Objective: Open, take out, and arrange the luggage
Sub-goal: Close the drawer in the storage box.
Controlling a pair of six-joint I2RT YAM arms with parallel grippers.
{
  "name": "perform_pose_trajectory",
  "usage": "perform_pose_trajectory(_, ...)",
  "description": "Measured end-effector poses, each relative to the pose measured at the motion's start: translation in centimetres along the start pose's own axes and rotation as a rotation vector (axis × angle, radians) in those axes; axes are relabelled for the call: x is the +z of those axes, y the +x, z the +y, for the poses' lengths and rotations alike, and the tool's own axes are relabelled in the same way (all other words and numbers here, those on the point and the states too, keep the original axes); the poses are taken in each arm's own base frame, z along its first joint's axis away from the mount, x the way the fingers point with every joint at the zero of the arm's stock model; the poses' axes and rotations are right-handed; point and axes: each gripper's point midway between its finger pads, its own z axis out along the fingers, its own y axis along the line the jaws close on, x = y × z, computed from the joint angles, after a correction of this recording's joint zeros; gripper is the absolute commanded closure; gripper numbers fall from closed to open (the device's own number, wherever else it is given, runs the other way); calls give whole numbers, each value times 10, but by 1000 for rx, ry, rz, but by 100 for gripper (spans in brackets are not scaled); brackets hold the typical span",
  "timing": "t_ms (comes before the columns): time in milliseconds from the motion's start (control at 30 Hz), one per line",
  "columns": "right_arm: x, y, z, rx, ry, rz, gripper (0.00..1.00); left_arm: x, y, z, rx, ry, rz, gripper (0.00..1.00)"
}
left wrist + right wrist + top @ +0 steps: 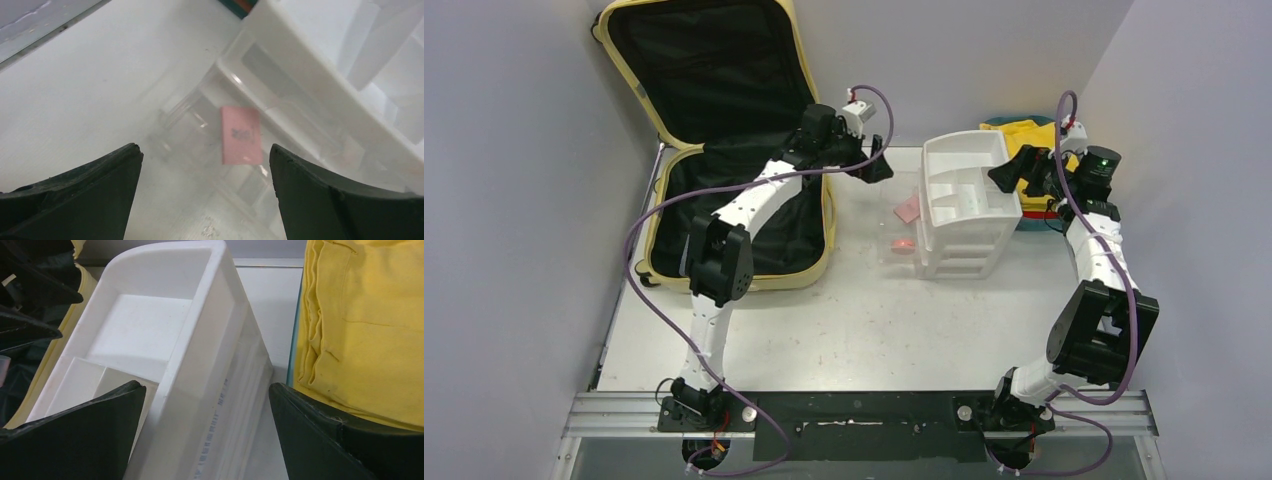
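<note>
The luggage (704,70) is a pale-yellow hard-shell suitcase lying open at the back left, its lid leaning on the wall and its black lining showing. My left arm reaches across its lower half. My left gripper (879,160) (206,155) hangs open just right of the suitcase, over a clear box (902,232) holding a pink card (241,135). Nothing is between its fingers. My right gripper (1012,172) (207,395) is open and straddles the right wall of the white drawer organizer (964,195) (200,340) without gripping it.
A folded yellow cloth (1032,145) (360,330) lies in a teal tray (295,340) at the back right, right next to the organizer. Grey walls close in on the left, back and right. The arm bases sit on the near rail.
</note>
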Motion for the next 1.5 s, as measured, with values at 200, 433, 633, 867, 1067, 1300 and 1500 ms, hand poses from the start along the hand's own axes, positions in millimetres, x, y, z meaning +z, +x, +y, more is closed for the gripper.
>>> perform_pose_trajectory(200,-4,6,16,64,-97,-12,0,-30,13,47,-38,-109,8,10)
perform_pose_trajectory(433,-19,-8,39,86,-199,-60,0,-28,52,56,-70,-132,73,19)
perform_pose_trajectory(633,-29,-21,44,52,-211,-100,0,-19,62,44,-52,-107,85,44)
perform_pose_trajectory(867,-29,-20,43,88,-232,-101,0,-12,66,30,-40,-66,89,74)
perform_pose_trajectory(1067,-24,-11,43,122,-261,-83,0,-7,69,18,-38,-28,98,80)
perform_pose_trajectory(1300,-18,-9,57,107,-313,-71,0,11,92,8,-57,3,140,81)
perform_pose_trajectory(1500,-14,-8,58,100,-319,-71,0,28,93,-6,-82,47,144,81)
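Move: The open clear drawer sticks out from the storage box's left side, its middle about 7 cm back, 5 cm right and 14 cm below the left hand. In it lie the pink box, about 2 cm back and 7 cm right of that hand, and the pink round thing, 11 cm back and 5 cm right, both low. From the right hand, the storage box's middle is about 8 cm left and 12 cm down, and the drawer some 23 cm left. Swinging out about 6 cm left and sinking around the drawer's outer end, the left hand draws its fingers nearly shut, then comes back and right some 8 cm, still lowering, to push the drawer towards the storage box. The wide-open right hand keeps straddling the box's right rim, shifting about 4 cm left, 3 cm back and 3 cm up as it turns counter-clockwise. ##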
